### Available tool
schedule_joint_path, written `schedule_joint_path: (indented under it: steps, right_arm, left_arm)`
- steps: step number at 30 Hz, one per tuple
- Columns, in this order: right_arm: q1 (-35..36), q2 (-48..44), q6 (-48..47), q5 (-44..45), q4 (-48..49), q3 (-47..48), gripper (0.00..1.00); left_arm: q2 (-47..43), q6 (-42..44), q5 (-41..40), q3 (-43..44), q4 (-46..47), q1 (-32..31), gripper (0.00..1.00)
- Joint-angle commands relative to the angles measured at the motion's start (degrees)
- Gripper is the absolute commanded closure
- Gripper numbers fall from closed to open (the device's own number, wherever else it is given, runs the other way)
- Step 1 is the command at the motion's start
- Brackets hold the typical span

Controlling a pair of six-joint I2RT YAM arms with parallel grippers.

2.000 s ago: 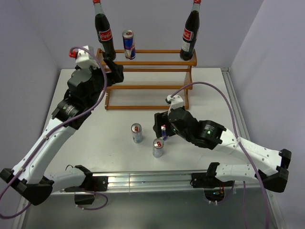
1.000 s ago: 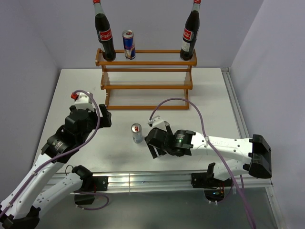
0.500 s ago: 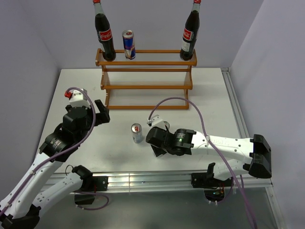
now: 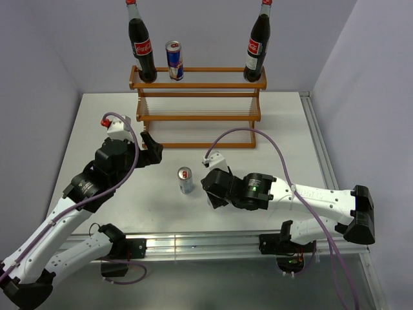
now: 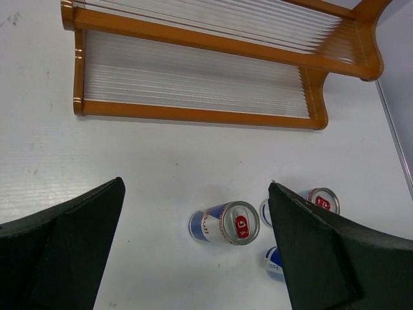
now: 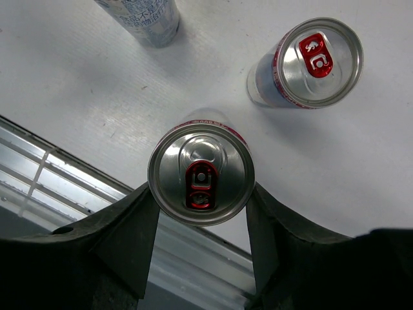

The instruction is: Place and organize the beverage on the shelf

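Observation:
The shelf (image 4: 197, 103) stands at the back, with two cola bottles (image 4: 142, 48) (image 4: 257, 45) and one blue-and-silver can (image 4: 174, 60) on its top tier. Another can (image 4: 185, 180) stands on the table. My right gripper (image 4: 215, 194) is down beside it and covers the other cans in the top view. In the right wrist view my right gripper (image 6: 201, 194) is shut on an upright can (image 6: 201, 173), with a second can (image 6: 310, 61) and a third (image 6: 142, 19) standing beyond it. My left gripper (image 4: 153, 152) (image 5: 195, 187) hangs open above the table, short of a can (image 5: 226, 223).
An aluminium rail (image 4: 193, 244) runs along the near table edge, close under the held can. The shelf's (image 5: 193, 97) lower tiers hold nothing. A grey wall stands behind the shelf, and a raised strip (image 4: 316, 142) borders the right side.
My right arm sank a little over the near cans and its fingers closed on one. My left arm drew back from the shelf, then moved forward and right again.

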Motion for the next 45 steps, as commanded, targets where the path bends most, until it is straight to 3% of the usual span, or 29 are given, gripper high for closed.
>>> schedule_joint_path:
  steps: [1,11,18,25,26,29,36,40,45]
  right_arm:
    - [-0.27,-2.17,-1.53,1.74,5.20,-0.19,0.74]
    - [-0.36,-2.08,-1.54,1.39,7.94,-2.66,0.81]
    - [-0.36,-4.45,-1.45,3.14,3.12,0.85,0.84]
    - [-1.24,-6.91,-0.92,5.43,-5.85,8.40,0.84]
    - [-1.50,-7.09,-0.92,5.87,-8.03,9.46,0.84]
    - [-2.47,-6.83,-1.71,6.84,-12.17,13.59,0.84]
    - [-3.52,-5.07,-4.34,7.98,-18.95,23.43,0.84]
    - [-3.52,-1.74,-5.75,8.51,-21.24,30.63,0.84]
    - [-3.52,1.16,-7.51,7.11,-22.82,35.74,0.85]
  left_arm:
    - [-0.06,-0.65,0.68,1.42,3.21,-1.34,0.00]
    - [-1.37,1.47,2.43,-0.77,4.79,-2.31,0.01]
    - [-0.32,0.58,7.97,-5.34,13.31,-3.89,0.01]
    - [-0.66,5.77,9.02,-12.10,30.34,-13.99,0.00]
    - [-1.19,6.55,10.33,-13.85,37.77,-14.52,0.01]
    - [-1.99,8.57,14.21,-19.92,48.78,-16.81,0.01]
    - [-0.59,17.79,10.79,-26.17,60.41,-23.83,0.00]
    - [4.67,25.88,1.32,-24.34,60.52,-32.52,0.01]
    - [9.43,31.52,-3.01,-21.70,60.87,-36.24,0.00]
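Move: The can already pinched in the right hand has its middle right at those fingers, about 3 cm below the hand point; from the left hand it is some 20 cm to the right, 11 cm back and 13 cm lower. Counted from the right hand, the back can stands about 9 cm ahead, 3 cm to the right, and the left can about 7 cm ahead, 11 cm to the left, both middles some 7 cm down. The held can dips slightly, then the right hand, keeping its pinch, lifts it about 15 cm above its starting height, easing a little to the right and forward. The left hand, fingers wide open, swings some 18 cm right and 9 cm back towards it, sinking a little at the end while its wrist turns clockwise and tips up until its fingers point at the can. ##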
